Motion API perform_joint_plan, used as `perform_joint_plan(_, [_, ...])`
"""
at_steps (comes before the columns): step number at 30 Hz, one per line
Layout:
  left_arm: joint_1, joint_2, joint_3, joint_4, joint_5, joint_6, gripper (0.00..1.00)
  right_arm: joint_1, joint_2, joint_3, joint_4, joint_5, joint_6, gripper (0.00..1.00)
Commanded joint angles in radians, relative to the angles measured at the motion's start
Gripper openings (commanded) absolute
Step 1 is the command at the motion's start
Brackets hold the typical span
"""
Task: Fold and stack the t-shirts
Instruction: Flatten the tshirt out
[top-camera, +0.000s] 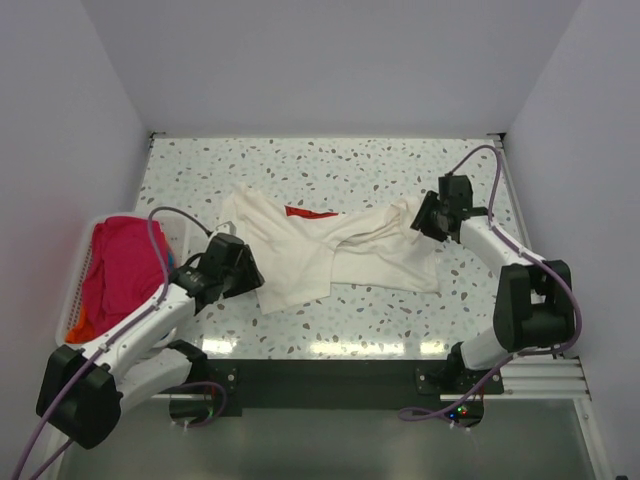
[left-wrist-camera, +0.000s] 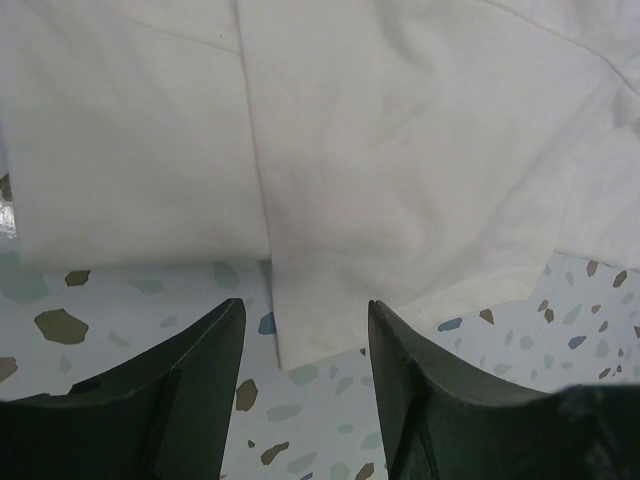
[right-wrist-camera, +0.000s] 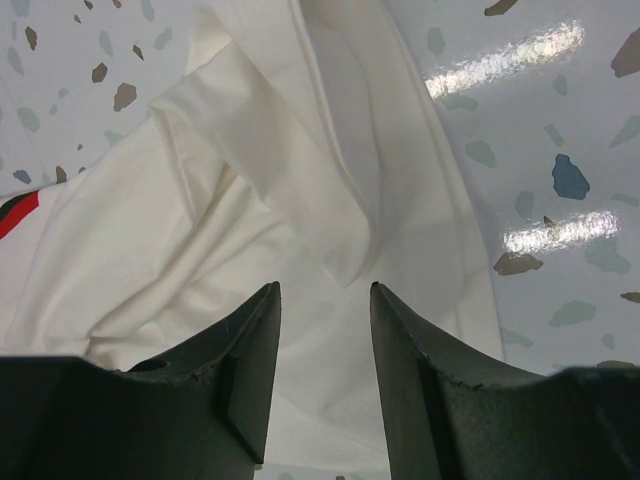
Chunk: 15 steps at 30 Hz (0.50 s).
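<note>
The white t-shirt (top-camera: 340, 255) lies rumpled across the middle of the table, with a strip of its red print (top-camera: 310, 212) showing. My left gripper (top-camera: 250, 272) is at the shirt's near-left edge. In the left wrist view it (left-wrist-camera: 306, 310) is open, and a corner of the white t-shirt (left-wrist-camera: 310, 330) lies flat on the table between the fingertips. My right gripper (top-camera: 418, 222) is at the shirt's right end. It (right-wrist-camera: 323, 290) stands open low over the white t-shirt (right-wrist-camera: 250, 200), a folded flap just ahead of its tips. The red print (right-wrist-camera: 15, 215) peeks in at the left.
A white slatted basket (top-camera: 75, 280) stands at the table's left edge, holding a magenta t-shirt (top-camera: 125, 265) and a bit of an orange one (top-camera: 80, 328). White walls close in the speckled table (top-camera: 400, 170) on three sides.
</note>
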Motion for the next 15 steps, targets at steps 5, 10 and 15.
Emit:
perform_joint_plan(5, [-0.060, 0.032, -0.050, 0.072, -0.003, -0.050, 0.59, 0.007, 0.026, 0.002, 0.070, 0.021, 0.015, 0.44])
perform_joint_plan(10, [-0.077, 0.115, -0.071, 0.150, -0.034, -0.050, 0.60, 0.009, 0.032, 0.002, 0.079, 0.013, 0.017, 0.43])
perform_joint_plan(15, [-0.081, 0.195, -0.082, 0.205, -0.046, -0.041, 0.59, 0.012, 0.035, 0.011, 0.075, 0.013, 0.011, 0.43])
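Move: The white t-shirt's near-left corner lies almost under the left hand, about 3 cm back, level with it sideways and roughly 9 cm below. From that same hand, the shirt's red print is some 19 cm ahead and 14 cm to the right, and the red t-shirts in the basket are about 27 cm to the left and 6 cm ahead. From the right hand, the near-left corner is roughly 34 cm to the left, 18 cm back and 9 cm down. Towards the white t-shirt's near-left corner, the left hand comes down about 5 cm, gathering speed, and eases back and slightly right by a centimetre or so. Its wrist tips the fingers some 5 degrees further down; they stay open, straddling the corner from above, with no touch to be seen yet. ##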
